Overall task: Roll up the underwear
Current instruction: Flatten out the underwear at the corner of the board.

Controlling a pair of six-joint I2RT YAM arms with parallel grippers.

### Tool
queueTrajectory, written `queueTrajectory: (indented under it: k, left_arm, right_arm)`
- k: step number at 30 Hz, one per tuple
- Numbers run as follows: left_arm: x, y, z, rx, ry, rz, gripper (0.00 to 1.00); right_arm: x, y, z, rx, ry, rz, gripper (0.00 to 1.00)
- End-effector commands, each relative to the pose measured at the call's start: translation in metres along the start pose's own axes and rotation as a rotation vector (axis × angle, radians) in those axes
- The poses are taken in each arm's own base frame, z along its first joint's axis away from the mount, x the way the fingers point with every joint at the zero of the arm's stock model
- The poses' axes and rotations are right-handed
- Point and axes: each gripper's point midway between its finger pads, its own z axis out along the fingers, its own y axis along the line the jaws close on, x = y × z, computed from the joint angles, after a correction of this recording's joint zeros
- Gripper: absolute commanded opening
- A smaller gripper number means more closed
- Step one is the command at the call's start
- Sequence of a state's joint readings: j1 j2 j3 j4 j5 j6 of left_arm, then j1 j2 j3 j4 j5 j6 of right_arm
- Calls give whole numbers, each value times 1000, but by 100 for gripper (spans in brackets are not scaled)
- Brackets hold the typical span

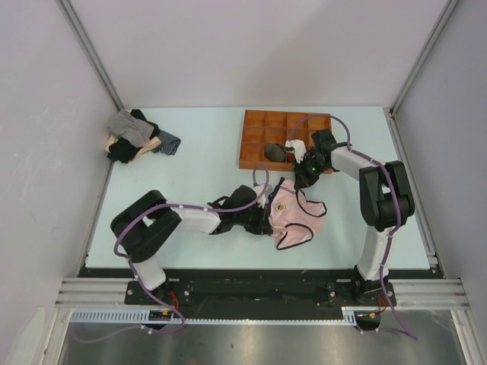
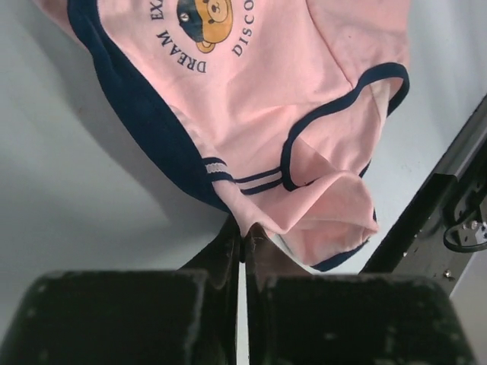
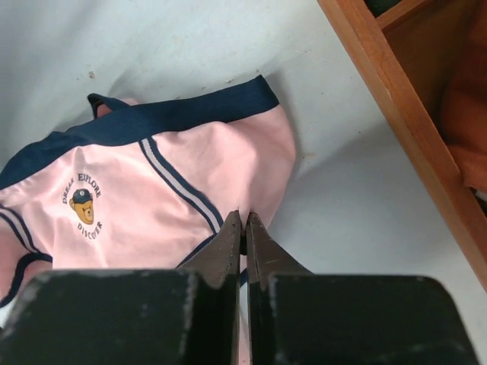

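Observation:
The underwear (image 1: 294,219) is a pink pair of briefs with navy edging and a bear print, lying crumpled on the table between the two arms. In the left wrist view the underwear (image 2: 259,91) is lifted into a fold, and my left gripper (image 2: 245,233) is shut on a pinch of its pink cloth. In the top view that gripper (image 1: 267,217) sits at the garment's left edge. My right gripper (image 3: 245,220) is shut on the pink side hem of the underwear (image 3: 152,205), by the leg opening. From above, this gripper (image 1: 302,179) is at the garment's far edge.
A wooden compartment tray (image 1: 245,141) stands just beyond the right gripper, holding a dark rolled bundle (image 1: 275,152); its wall (image 3: 396,125) is close to the right fingers. A pile of grey, black and tan garments (image 1: 134,137) lies far left. The table's front rail (image 2: 445,186) runs close by.

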State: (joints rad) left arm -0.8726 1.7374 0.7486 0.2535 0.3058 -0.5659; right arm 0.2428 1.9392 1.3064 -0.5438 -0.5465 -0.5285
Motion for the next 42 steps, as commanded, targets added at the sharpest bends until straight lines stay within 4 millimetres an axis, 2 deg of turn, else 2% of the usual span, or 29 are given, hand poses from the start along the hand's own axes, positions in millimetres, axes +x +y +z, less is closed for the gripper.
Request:
queueTrajectory:
  k: [1,3,4,6,8,9,10,12,14,15,17,19,23,27,29,33,38,40,42]
  left_arm:
    - [-18,-1,-24,-74,-18,77,0]
    - [-31,0,-35,-108,-37,123,0]
    - [-28,5,-48,-143,-10,125,0]
    - [-41,3,-64,-165,-22,176,0]
    - [-43,5,-86,-195,5,223,1]
    - [-53,0,-95,-195,-4,241,0]
    - [-46,3,-106,-213,41,245,0]
    - [-48,-4,-129,-231,76,292,0]
    - [-58,-15,-147,-225,61,324,0]
    - [-52,-14,-156,-245,87,320,1]
    - [-54,-21,-170,-240,76,325,1]
    - [-43,-25,-178,-219,110,311,1]
    - [-24,-35,-182,-142,165,287,1]
    - [-21,-62,-182,1,167,296,1]
    - [-26,-69,-184,22,151,312,1]
    - [-35,-56,-185,-55,167,336,2]
    - [-43,-41,-178,-118,209,349,2]
    - [-43,-33,-172,-122,215,339,4]
    - [-31,-15,-156,-129,254,303,7]
  right_arm:
    - [-35,6,-30,-18,-113,-45,0]
    - [-49,15,-55,-29,-174,-75,0]
    - [-54,20,-64,-38,-196,-90,0]
    - [-63,36,-92,-61,-248,-136,0]
    - [-63,53,-108,-100,-268,-158,0]
    - [-68,63,-124,-95,-298,-193,0]
    - [-70,69,-131,-102,-310,-217,0]
    - [-71,88,-155,-111,-343,-257,0]
    - [-70,101,-169,-124,-367,-271,0]
    - [-70,106,-181,-107,-391,-285,0]
    - [-66,111,-189,-97,-404,-301,0]
    - [-61,119,-197,-78,-416,-316,0]
    - [-42,126,-191,-100,-366,-306,0]
    - [-34,136,-197,-98,-361,-320,0]
    - [-33,141,-201,-83,-365,-339,0]
    - [-38,142,-193,-80,-357,-339,0]
    - [-57,130,-180,-36,-372,-329,0]
    - [-55,121,-166,-35,-334,-307,1]
    - [-46,109,-147,-34,-273,-266,6]
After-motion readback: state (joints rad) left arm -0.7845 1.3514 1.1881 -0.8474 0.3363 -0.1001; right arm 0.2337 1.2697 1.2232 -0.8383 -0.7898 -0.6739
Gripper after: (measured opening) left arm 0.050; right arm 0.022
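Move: Both hands already pinch the underwear low over the table: its middle lies about 8 cm to the left hand's right and 5 cm ahead, and about 12 cm straight back from the right hand, 2 or 3 cm below both. From the right hand, the wooden tray is centred some 18 cm ahead and 3 cm left, with the grey roll in it 13 cm ahead and 6 cm left. Keeping their pinches, both hands hoist the underwear off the table: the right climbs about 20 cm while drawing back some 11 cm from the tray, its fingers tipping up and outward, and the left climbs about 15 cm while pulling roughly 9 cm left, away from the right. The left strays slightly forward, then comes back about 6 cm once it is up and eases forward a little at the end, its fingers tipping more steeply down and its wrist turning some 15 degrees clockwise. ##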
